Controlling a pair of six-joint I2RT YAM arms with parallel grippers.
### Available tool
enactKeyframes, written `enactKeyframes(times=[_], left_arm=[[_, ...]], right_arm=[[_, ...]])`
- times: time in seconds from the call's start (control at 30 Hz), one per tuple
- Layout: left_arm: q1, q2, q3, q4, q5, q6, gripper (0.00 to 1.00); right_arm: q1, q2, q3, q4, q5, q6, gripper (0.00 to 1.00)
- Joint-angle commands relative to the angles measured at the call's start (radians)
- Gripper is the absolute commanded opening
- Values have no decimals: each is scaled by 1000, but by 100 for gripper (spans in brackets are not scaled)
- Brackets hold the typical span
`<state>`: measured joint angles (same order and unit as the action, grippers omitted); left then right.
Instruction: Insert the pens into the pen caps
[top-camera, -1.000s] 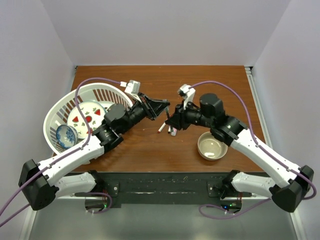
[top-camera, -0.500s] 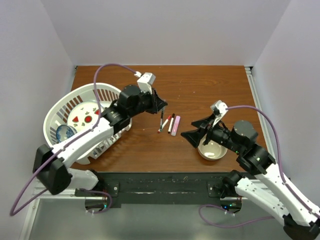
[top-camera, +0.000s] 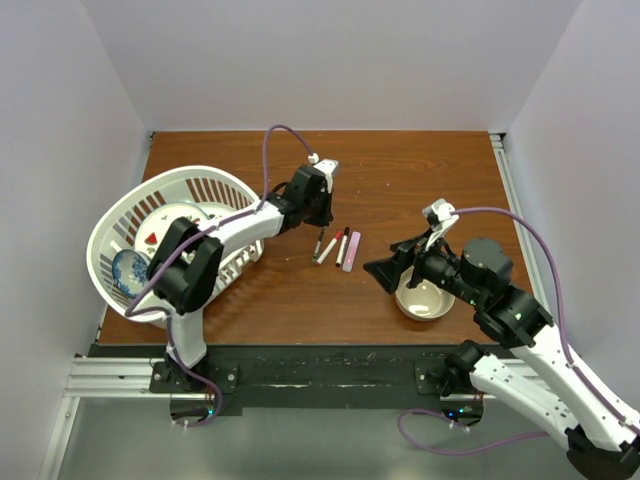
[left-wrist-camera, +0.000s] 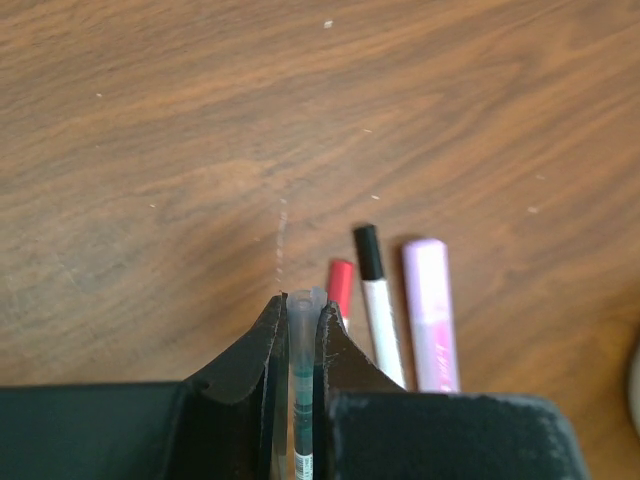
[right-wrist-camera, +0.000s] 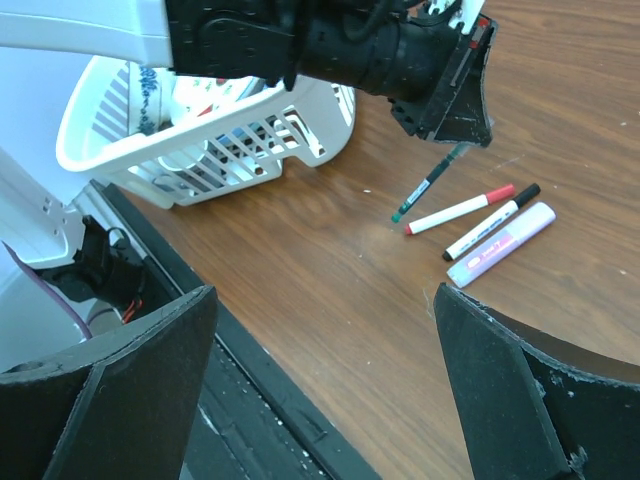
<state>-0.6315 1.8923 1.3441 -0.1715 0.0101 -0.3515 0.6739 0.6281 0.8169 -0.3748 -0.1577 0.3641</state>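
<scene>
My left gripper (left-wrist-camera: 302, 310) is shut on a thin dark grey pen (right-wrist-camera: 430, 185), whose pale translucent end (left-wrist-camera: 304, 300) pokes out between the fingertips. The pen slants down from the gripper (top-camera: 322, 222), and its teal end is at the wood. Beside it lie a white pen with a red cap (left-wrist-camera: 341, 280), a white pen with a black cap (left-wrist-camera: 368, 245) and a thicker pink pen (left-wrist-camera: 430, 310). My right gripper (right-wrist-camera: 325, 370) stands wide open and empty, off to the near right of the pens (top-camera: 342, 246).
A cream bowl (top-camera: 425, 298) sits under my right wrist. A tipped white basket (top-camera: 120, 225) holding patterned dishes stands at the left, close to my left arm. The table's near edge with its black rail (right-wrist-camera: 250, 400) lies just below my right gripper.
The right gripper has pulled back from the pens to the near right and opened wide. The left arm has stretched out and carried the thin pen down beside the other pens.
</scene>
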Motion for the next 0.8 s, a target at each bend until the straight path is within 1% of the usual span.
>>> enactKeyframes(times=[0.0, 0.2, 0.27, 0.37, 0.4, 0.47, 0.5, 0.67, 0.77], left_arm=[[24, 62, 81, -31, -50, 52, 0], [52, 131, 89, -23, -38, 62, 0], [56, 142, 92, -25, -33, 60, 3], [61, 146, 90, -20, -19, 51, 13], [62, 146, 90, -22, -16, 48, 20], [65, 142, 92, -26, -15, 46, 25], [64, 139, 90, -26, -15, 48, 30], [67, 74, 98, -51, 57, 43, 36], [69, -31, 108, -52, 105, 42, 44]], right_arm=[[1, -5, 48, -22, 35, 1, 93], [0, -24, 50, -53, 73, -2, 93], [0, -24, 53, -56, 83, -4, 93], [1, -15, 62, -65, 93, -2, 93], [0, -13, 64, -67, 96, -2, 93], [0, -7, 70, -75, 102, 1, 93], [1, -2, 73, -78, 107, 2, 93], [0, 5, 108, -110, 109, 33, 93], [1, 4, 137, -130, 119, 59, 93]])
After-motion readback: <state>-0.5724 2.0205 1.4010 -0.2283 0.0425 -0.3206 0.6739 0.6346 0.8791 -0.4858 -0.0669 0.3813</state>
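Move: The left hand holds the green capped pen just above the table. Its laying spot, middle to middle, is about 4 cm back, 1 cm left and 6 cm below. At that same depth, the red pen lies some 5 cm back and 1 cm right, the black pen 5 cm back and 4 cm right, and the pink marker 6 cm back and 6 cm right. From the right hand the spot is roughly 15 cm ahead, 15 cm left and 25 cm below. The left hand lowers the green pen about 5 cm, drifting left, beside the red pen, then opens its fingers. ##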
